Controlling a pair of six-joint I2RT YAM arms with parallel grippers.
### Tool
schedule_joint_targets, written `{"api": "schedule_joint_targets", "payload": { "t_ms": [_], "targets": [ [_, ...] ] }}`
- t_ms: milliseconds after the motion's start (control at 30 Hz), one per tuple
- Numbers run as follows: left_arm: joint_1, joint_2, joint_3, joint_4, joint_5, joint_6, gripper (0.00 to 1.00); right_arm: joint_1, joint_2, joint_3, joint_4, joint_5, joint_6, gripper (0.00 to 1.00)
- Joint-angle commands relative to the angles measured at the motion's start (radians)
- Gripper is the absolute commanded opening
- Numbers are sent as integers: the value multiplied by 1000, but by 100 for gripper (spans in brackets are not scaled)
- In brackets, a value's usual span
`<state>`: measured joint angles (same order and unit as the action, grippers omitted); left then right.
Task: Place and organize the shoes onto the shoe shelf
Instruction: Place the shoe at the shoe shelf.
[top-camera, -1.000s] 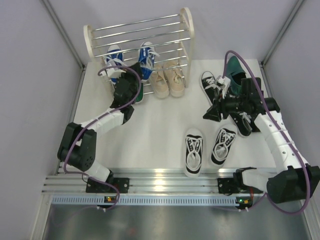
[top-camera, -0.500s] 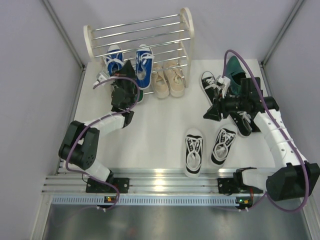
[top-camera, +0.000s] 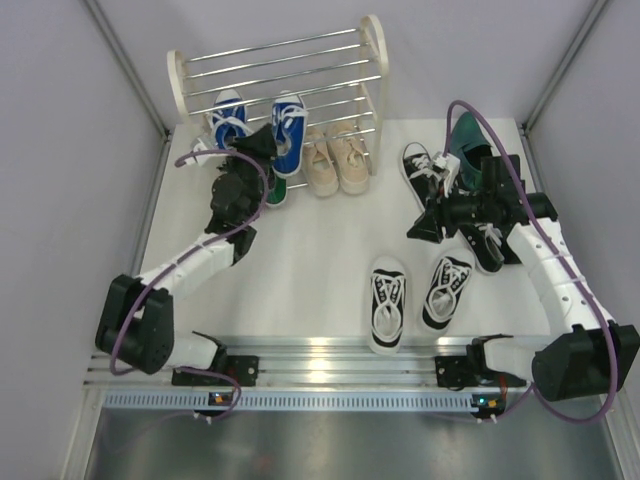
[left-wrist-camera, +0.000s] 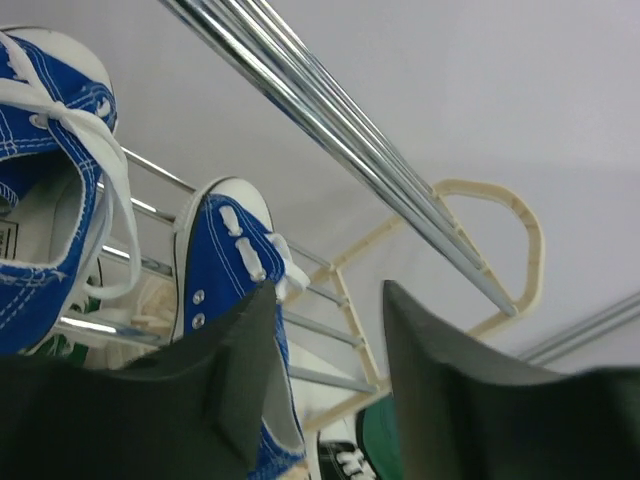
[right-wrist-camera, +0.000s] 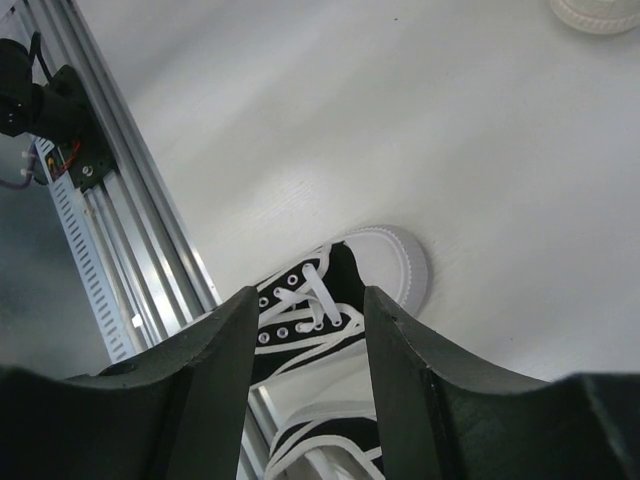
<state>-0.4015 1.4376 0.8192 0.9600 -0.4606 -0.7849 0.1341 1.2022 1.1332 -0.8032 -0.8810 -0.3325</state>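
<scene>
The shoe shelf (top-camera: 200, 75) stands at the back left, its chrome rods (left-wrist-camera: 330, 120) running to a cream side panel (left-wrist-camera: 525, 235). Two blue shoes (top-camera: 228, 115) (top-camera: 287, 132) rest on its rods, toes up. My left gripper (top-camera: 262, 142) is open just beside the right blue shoe (left-wrist-camera: 225, 255), with nothing between its fingers (left-wrist-camera: 325, 300). Beige shoes (top-camera: 335, 162) sit at the shelf's foot, next to a green shoe (top-camera: 276, 190). My right gripper (top-camera: 418, 228) hangs open and empty above a black-and-white shoe (right-wrist-camera: 375, 255).
A black-and-white pair (top-camera: 388, 303) (top-camera: 446, 290) lies near the front rail (top-camera: 320, 355). Another black-and-white pair (top-camera: 420, 168) (top-camera: 487, 245) and a dark green shoe (top-camera: 468, 140) lie under the right arm. Grey walls close in both sides.
My left gripper has opened and let go of the right blue shoe, which stays on the shelf rods. The left arm has shifted a little to the left. The right arm has stayed still.
</scene>
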Motion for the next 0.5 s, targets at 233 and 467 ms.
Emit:
{"api": "schedule_joint_targets", "payload": {
  "t_ms": [233,467],
  "targets": [
    [9,-191,337,-1119,181,67,73,-14,-26,37,15,-7,-22,47],
    [7,-145,478,-1357,277,283,92,-14,-35,27,22,-12,-19,48]
  ]
}}
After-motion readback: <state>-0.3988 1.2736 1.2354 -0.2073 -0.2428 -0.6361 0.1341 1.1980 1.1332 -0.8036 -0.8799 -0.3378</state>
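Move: The right-hand blue shoe, already on the upper tier of the shoe shelf, sits about 6 cm ahead of my left hand, 5 cm to its right and 6 cm below it. The left-hand blue shoe is some 9 cm to my left hand's left and 7 cm ahead, 5 cm below. The nearest beige shoe stands on the lower tier, about 14 cm right, 5 cm ahead and 22 cm down. From my right hand, the right-hand blue shoe is about 29 cm left, 22 cm ahead and 5 cm up. I open my left gripper from under half to nearly wide and draw the hand back about 5 cm from the right-hand blue shoe, drifting a little right, rising some 2 cm and then sinking past where it began. On the way the wrist tips down some 30 degrees, rolls left side up and turns slightly clockwise, so the open fingers face the shoe's heel. ##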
